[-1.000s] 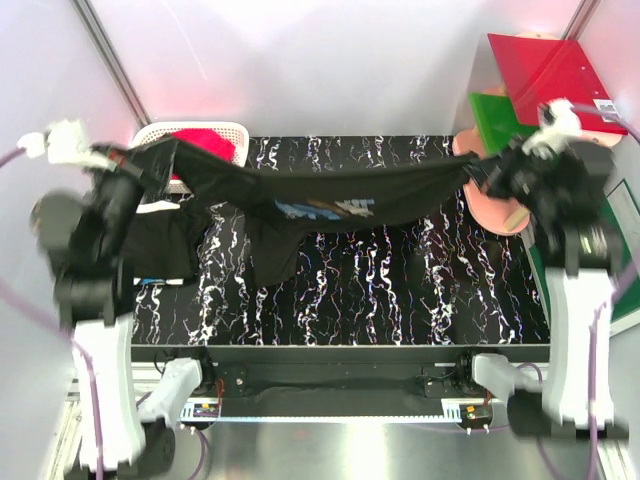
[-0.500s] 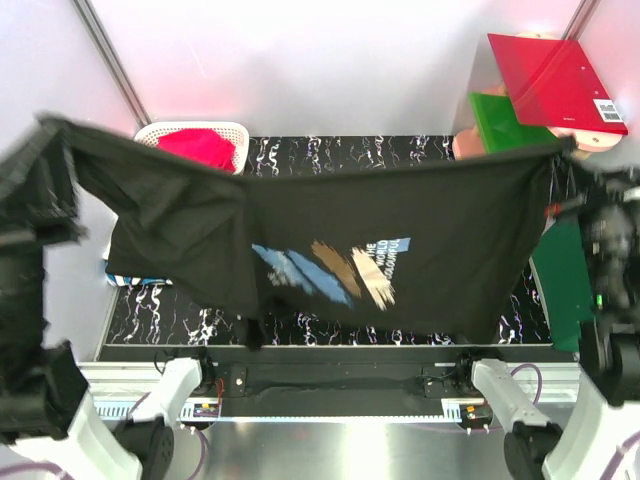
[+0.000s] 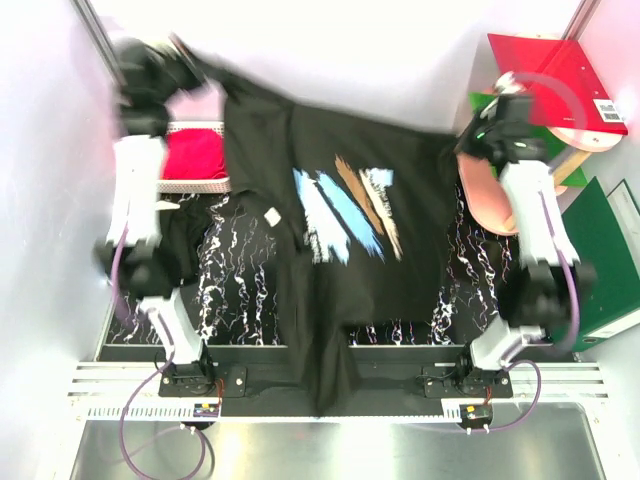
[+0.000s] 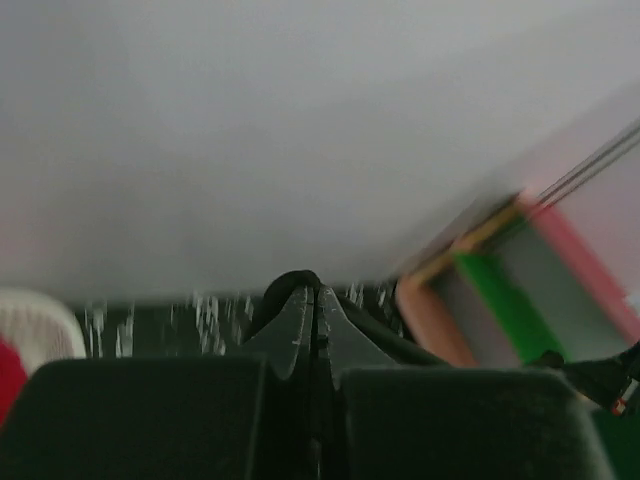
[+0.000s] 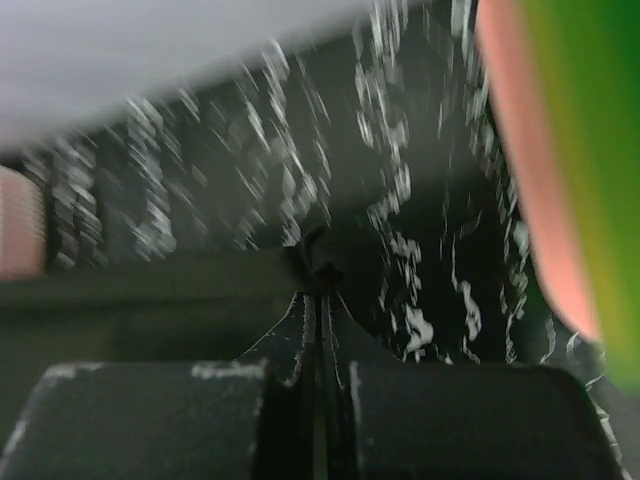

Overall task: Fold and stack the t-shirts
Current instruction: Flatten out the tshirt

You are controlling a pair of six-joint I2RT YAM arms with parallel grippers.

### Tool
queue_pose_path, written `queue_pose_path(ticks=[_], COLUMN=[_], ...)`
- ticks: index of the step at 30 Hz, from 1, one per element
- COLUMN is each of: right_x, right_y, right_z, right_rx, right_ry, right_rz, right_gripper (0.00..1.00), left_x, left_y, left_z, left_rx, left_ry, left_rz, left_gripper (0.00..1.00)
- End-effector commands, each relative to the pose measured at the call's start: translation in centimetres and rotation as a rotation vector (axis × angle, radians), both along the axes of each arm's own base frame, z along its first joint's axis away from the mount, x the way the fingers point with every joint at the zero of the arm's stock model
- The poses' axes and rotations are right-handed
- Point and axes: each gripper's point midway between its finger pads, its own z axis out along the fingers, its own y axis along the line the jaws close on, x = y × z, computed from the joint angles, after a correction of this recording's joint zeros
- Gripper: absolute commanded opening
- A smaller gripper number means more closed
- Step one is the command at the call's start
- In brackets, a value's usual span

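Observation:
A black t-shirt [image 3: 420,215] with slanted blue, orange and pale brush strokes is stretched out above the patterned table [image 3: 470,295]. Its lower part drapes over the near edge. My left gripper [image 3: 188,55], raised at the far left, is shut on one upper corner. In the left wrist view the left gripper [image 4: 314,300] pinches a fold of black cloth. My right gripper [image 3: 466,146], at the far right, is shut on the other corner. The right gripper [image 5: 318,292] likewise clamps black fabric in its own view. A second black t-shirt [image 3: 178,238] lies folded at the table's left.
A white basket [image 3: 190,183] holding red cloth stands at the far left, partly behind the left arm. Red [image 3: 552,72] and green [image 3: 606,255] folders and a pink round board [image 3: 487,200] sit at the right. White walls enclose the back and sides.
Both arms have swung the shirt from a hanging, stretched hold near the front up and back towards the far wall. It now spreads print-up over the table, and both views are motion-blurred.

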Motion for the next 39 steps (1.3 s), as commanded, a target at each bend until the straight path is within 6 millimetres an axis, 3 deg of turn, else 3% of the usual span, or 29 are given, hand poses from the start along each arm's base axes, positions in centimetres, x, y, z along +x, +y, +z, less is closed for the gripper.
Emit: queue_pose_path(ticks=[1,3,4,6,7,9,11,12,13,15,19,20,22,23,24,25,26,27,28,29,30,31,32,33,34,35,37,38,39], right_x=[3.1,4.2,5.1,6.3,7.0,8.2,9.3,9.8,10.4,11.1,12.2,12.1,12.1,11.7,11.3,10.9,9.8,8.9,8.1,6.1,5.1,4.0,1.3,0.3,-1.0,-3.9,-6.4,-9.4,-10.5], right_y=[0.9,1.2,1.4,1.5,1.5,1.7,1.8,1.8,1.9,2.2,2.8,2.9,3.2,3.2,3.4,3.4,3.4,3.4,3.3,3.2,3.2,3.2,3.1,2.8,2.6,2.0,1.4,1.0,0.9], right_z=[-7.1,-9.1,-10.6,-13.0,-12.7,-14.9,-14.7,-16.5,-15.7,-17.7,-16.3,-15.4,-12.9,-10.3,-8.8,-7.3,-3.7,-2.6,-1.1,2.8,3.3,4.6,8.2,7.7,8.5,11.4,10.5,12.6,11.2], right_rx=[0.025,0.035,0.033,0.045,0.042,0.056,0.061,0.067,0.070,0.086,0.114,0.118,0.113,0.105,0.092,0.080,0.062,0.055,0.047,0.032,0.029,0.024,0.006,-0.001,-0.014,-0.046,-0.065,-0.082,-0.088], right_ry=[0.129,0.167,0.193,0.239,0.233,0.275,0.275,0.311,0.302,0.344,0.327,0.311,0.264,0.218,0.188,0.162,0.097,0.082,0.058,-0.015,-0.023,-0.048,-0.127,-0.120,-0.140,-0.212,-0.201,-0.261,-0.235], right_rz=[0.066,0.089,0.108,0.111,0.114,0.125,0.131,0.136,0.138,0.152,0.173,0.175,0.185,0.188,0.200,0.206,0.213,0.211,0.208,0.201,0.200,0.197,0.186,0.175,0.161,0.134,0.103,0.078,0.073], right_gripper=[0.00,0.00,0.00,0.00,0.00,0.00,0.00,0.00,0.00,0.00,0.00,0.00,0.00,0.00,0.00,0.00,0.00,0.00,0.00,0.00,0.00,0.00,0.00,0.00,0.00,0.00,0.00,0.00,0.00], left_x=[4.5,5.7,6.5,7.1,7.6,8.2,9.1,9.3,9.8,10.1,9.9,9.7,8.6,8.0,6.5,5.7,4.9,2.9,2.0,1.1,-1.1,-2.1,-2.7,-4.9,-5.9,-6.3,-9.6,-10.4,-13.0], left_y=[-1.5,-2.0,-2.1,-2.6,-2.6,-2.6,-2.5,-2.5,-2.7,-3.0,-3.8,-4.0,-4.0,-4.1,-4.1,-4.2,-4.1,-4.1,-4.0,-3.9,-4.0,-3.9,-4.0,-4.0,-4.1,-4.0,-3.6,-3.4,-3.1], left_z=[-12.0,-14.5,-17.1,-18.1,-19.0,-18.6,-19.9,-18.8,-19.6,-19.4,-19.7,-19.3,-16.1,-14.9,-11.6,-10.2,-8.8,-5.7,-4.4,-3.7,-1.4,-0.7,-1.3,0.5,0.7,-0.9,0.4,-1.0,0.5], left_rx=[-0.067,-0.068,-0.076,-0.052,-0.044,-0.024,-0.017,-0.014,-0.021,-0.031,-0.030,-0.029,-0.020,-0.016,-0.006,0.004,0.014,0.027,0.045,0.052,0.065,0.081,0.082,0.090,0.103,0.104,0.140,0.152,0.174], left_ry=[0.277,0.324,0.384,0.396,0.409,0.395,0.420,0.400,0.411,0.402,0.404,0.393,0.328,0.301,0.238,0.205,0.177,0.118,0.085,0.071,0.024,0.004,0.026,-0.012,-0.021,0.024,-0.014,0.033,-0.007], left_rz=[-0.110,-0.143,-0.149,-0.155,-0.149,-0.140,-0.138,-0.139,-0.155,-0.168,-0.201,-0.207,-0.215,-0.218,-0.218,-0.220,-0.216,-0.211,-0.201,-0.197,-0.198,-0.195,-0.194,-0.194,-0.199,-0.196,-0.166,-0.152,-0.128], left_gripper=[0.00,0.00,0.00,0.00,0.00,0.00,0.00,0.00,0.00,0.00,0.00,0.00,0.00,0.00,0.00,0.00,0.00,0.00,0.00,0.00,0.00,0.00,0.00,0.00,0.00,0.00,0.00,0.00,0.00])
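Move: Both grippers already hold the raised t-shirt. Its printed middle lies about 18 cm back, 28 cm right and 23 cm below the left hand; from the right hand, about 14 cm back, 22 cm left and 5 cm lower. The red-filled basket stands some 3 cm ahead, 7 cm left and 45 cm below the left hand. The pink lower shelf is roughly 2 cm back, 6 cm right and 27 cm below the right. Whip the t-shirt down over the table with both grippers shut on it: drop the left about 30 cm and the right half that while pushing both forward, fingers tipping down. Let the left rebound partway and hover as the right finishes reaching forward, then sweep both up and back towards the bases, tilting the fingers up again. ##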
